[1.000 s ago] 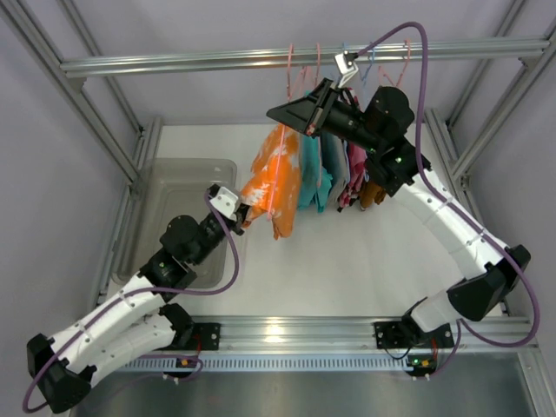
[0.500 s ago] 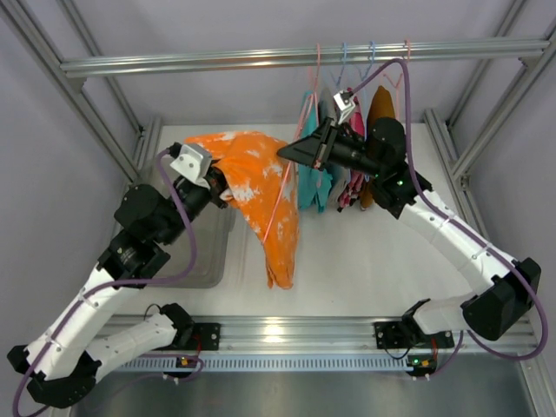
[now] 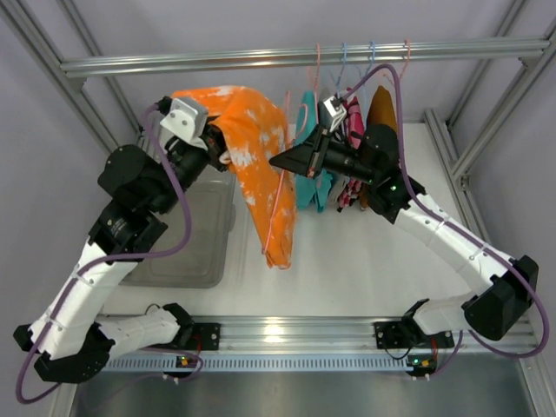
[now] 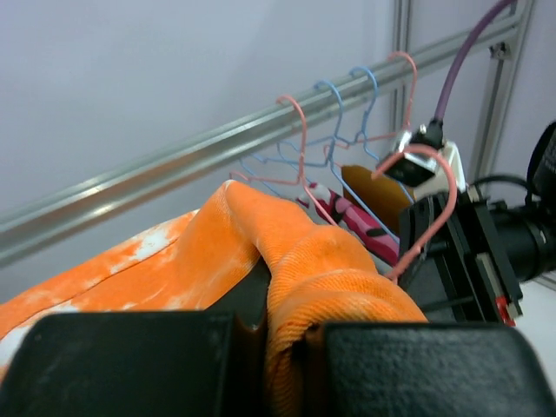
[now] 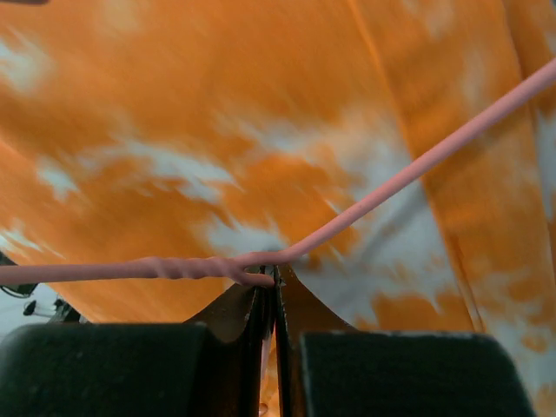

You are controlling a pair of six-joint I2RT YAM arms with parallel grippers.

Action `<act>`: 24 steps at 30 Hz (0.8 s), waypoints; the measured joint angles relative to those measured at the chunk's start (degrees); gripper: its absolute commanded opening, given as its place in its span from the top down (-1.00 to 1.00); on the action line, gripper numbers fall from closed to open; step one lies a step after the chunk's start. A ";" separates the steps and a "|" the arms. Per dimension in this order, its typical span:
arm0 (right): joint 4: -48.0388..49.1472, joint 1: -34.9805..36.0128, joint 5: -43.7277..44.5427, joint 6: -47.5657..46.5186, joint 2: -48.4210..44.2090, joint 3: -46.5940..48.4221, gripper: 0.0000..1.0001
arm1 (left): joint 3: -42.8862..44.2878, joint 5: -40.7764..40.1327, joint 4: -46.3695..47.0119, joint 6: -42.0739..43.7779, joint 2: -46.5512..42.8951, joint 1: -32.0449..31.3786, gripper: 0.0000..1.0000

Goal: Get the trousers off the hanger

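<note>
The trousers (image 3: 261,148), bright orange with white blotches, hang high above the table's left half and drape down to a point near the middle. My left gripper (image 3: 219,149) is shut on a bunched fold of them (image 4: 330,269), the cloth squeezed between its pads (image 4: 291,321). The salmon-pink hanger (image 3: 276,208) runs down through the cloth, off the rail. My right gripper (image 3: 276,161) is shut on its twisted neck (image 5: 200,268), jaws pressed together (image 5: 275,282). Its hook (image 4: 434,217) curls up beside the right wrist. Orange cloth (image 5: 261,130) fills the right wrist view.
A metal rail (image 3: 217,59) crosses the back with light blue and pink hangers (image 4: 347,95) on it. Teal (image 3: 308,187), pink (image 3: 354,117) and brown-orange (image 3: 380,109) garments hang behind the right arm. A clear plastic bin (image 3: 187,261) lies on the table under the left arm.
My left arm has swung up and to the back left, pulling the trousers out sideways along the hanger. The right gripper with the hanger has dropped slightly down, away from the rail.
</note>
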 measured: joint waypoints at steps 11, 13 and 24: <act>-0.46 0.96 -0.81 -1.99 1.03 -2.56 1.00 | 17.18 -6.25 2.84 12.72 3.10 0.02 1.00; -0.94 1.14 -0.87 -2.64 1.14 -2.93 1.00 | 18.34 -8.15 4.81 16.09 2.58 0.02 1.00; -3.10 1.22 -0.87 -6.01 0.74 -3.23 1.00 | 6.16 -20.48 11.58 36.96 -8.39 0.87 1.00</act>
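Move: The left hand already grips the orange trousers by one end, while their lower part still lies along the hanger, whose middle is about 6 cm to its right and 15 cm lower. The grey tray lies roughly 19 cm to its left, 7 cm farther out and 52 cm below. From the right hand, which holds the hanger at its neck, the tray is some 27 cm left, 7 cm ahead and 41 cm down; the turquoise trousers hang about 12 cm ahead, 6 cm right and 12 cm lower. The left hand keeps its pinch and draws the orange trousers up and then away to the left, off the hanger, climbing about 15 cm before sinking a little as it sweeps some 16 cm left and slightly back, its fingers tipping upward and swinging counter-clockwise. The right hand keeps the hanger pinched at its neck and gives way only downward, by roughly 5 cm. ##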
